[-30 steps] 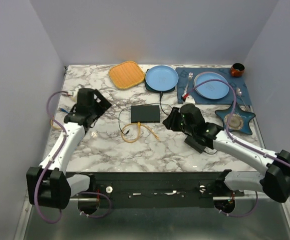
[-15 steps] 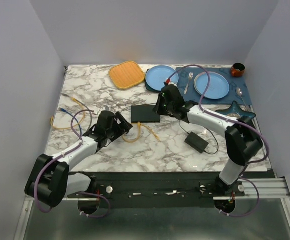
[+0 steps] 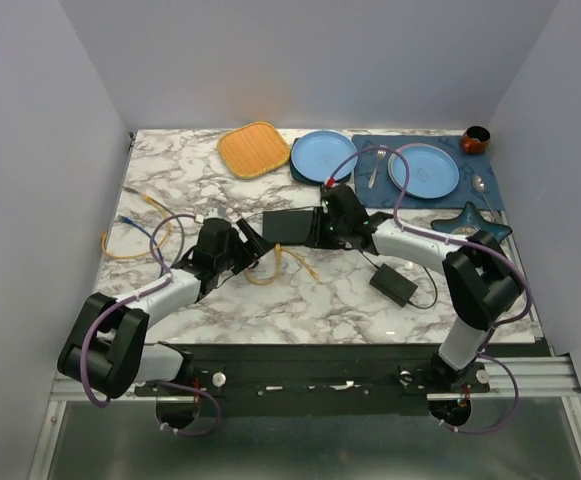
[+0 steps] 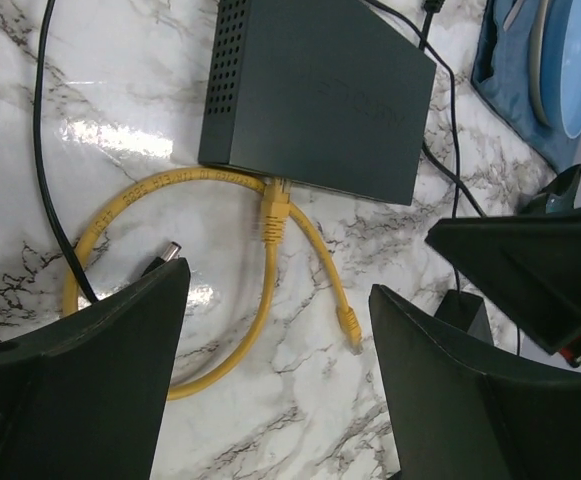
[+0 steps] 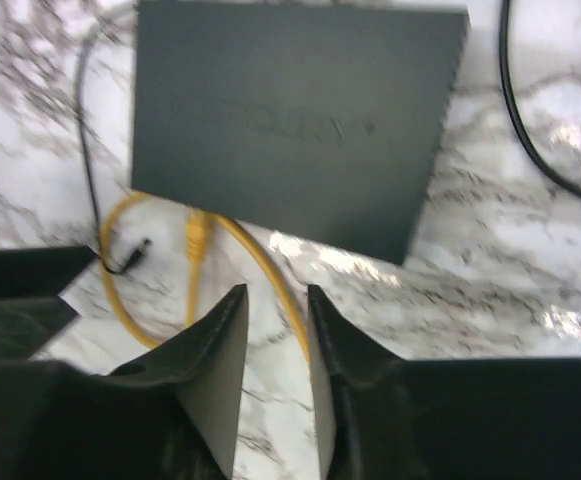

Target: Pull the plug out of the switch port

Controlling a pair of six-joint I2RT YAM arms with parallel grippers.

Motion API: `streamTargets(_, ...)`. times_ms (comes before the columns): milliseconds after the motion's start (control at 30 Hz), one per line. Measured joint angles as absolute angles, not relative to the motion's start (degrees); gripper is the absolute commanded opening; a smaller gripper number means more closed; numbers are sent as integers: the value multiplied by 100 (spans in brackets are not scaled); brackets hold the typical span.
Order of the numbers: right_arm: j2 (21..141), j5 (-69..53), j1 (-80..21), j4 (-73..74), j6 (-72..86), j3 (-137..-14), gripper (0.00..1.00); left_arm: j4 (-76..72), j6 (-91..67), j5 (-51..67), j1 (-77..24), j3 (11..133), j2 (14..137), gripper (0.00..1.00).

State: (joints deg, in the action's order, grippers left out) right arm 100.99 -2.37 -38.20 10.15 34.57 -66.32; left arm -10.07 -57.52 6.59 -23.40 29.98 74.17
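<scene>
The switch (image 4: 315, 95) is a flat black box lying at the table's middle (image 3: 286, 226). A yellow plug (image 4: 274, 207) sits in a port on its near long edge, and its yellow cable (image 4: 120, 205) loops on the marble to a loose end (image 4: 349, 324). My left gripper (image 4: 280, 285) hovers over that loop just short of the plug, open wide and holding nothing. My right gripper (image 5: 275, 292) hangs over the switch's near edge, to the right of the plug (image 5: 197, 236). Its jaws are open a narrow way, with only the cable lying below them.
A black power brick (image 3: 392, 285) with thin black leads lies right of centre, and a loose barrel connector (image 4: 166, 258) rests beside the loop. Two blue plates (image 3: 323, 156), an orange mat (image 3: 253, 149), a blue placemat (image 3: 480, 188) and a star dish (image 3: 473, 222) line the back. More yellow cable (image 3: 135, 228) lies at the left.
Both arms came down toward the switch, the left moving in from the left and the right shifting only a little. The left jaws narrowed slightly; the right ones closed and reopened a little.
</scene>
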Motion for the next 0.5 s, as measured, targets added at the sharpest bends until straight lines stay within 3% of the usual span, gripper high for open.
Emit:
streamTargets(200, 9876, -252, -4069, 1031, 3398, -5922, 41, -1144, -5850, 768, -2443, 2821, 7470, 81)
streamTargets(500, 9734, -224, -4141, 1028, 3468, -5846, 36, -1721, -5861, 862, -2794, 2840, 8138, 79)
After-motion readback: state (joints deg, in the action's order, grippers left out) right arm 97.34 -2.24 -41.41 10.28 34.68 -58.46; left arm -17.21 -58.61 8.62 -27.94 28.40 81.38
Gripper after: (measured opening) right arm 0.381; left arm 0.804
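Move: The yellow plug in the switch port is about 4 cm ahead of the left hand, 4 cm right and 5 cm below; the switch's middle is 8 cm ahead and 7 cm right, the black power plug 1 cm back and 2 cm left. From the right hand the switch's middle is some 5 cm ahead and 5 cm left, the plug level and 8 cm left, the loose yellow end 6 cm back and 1 cm right, all about 5 cm below. Open left hand eases 4 cm right and down towards the plug; right hand draws back 5 cm, sinking. ##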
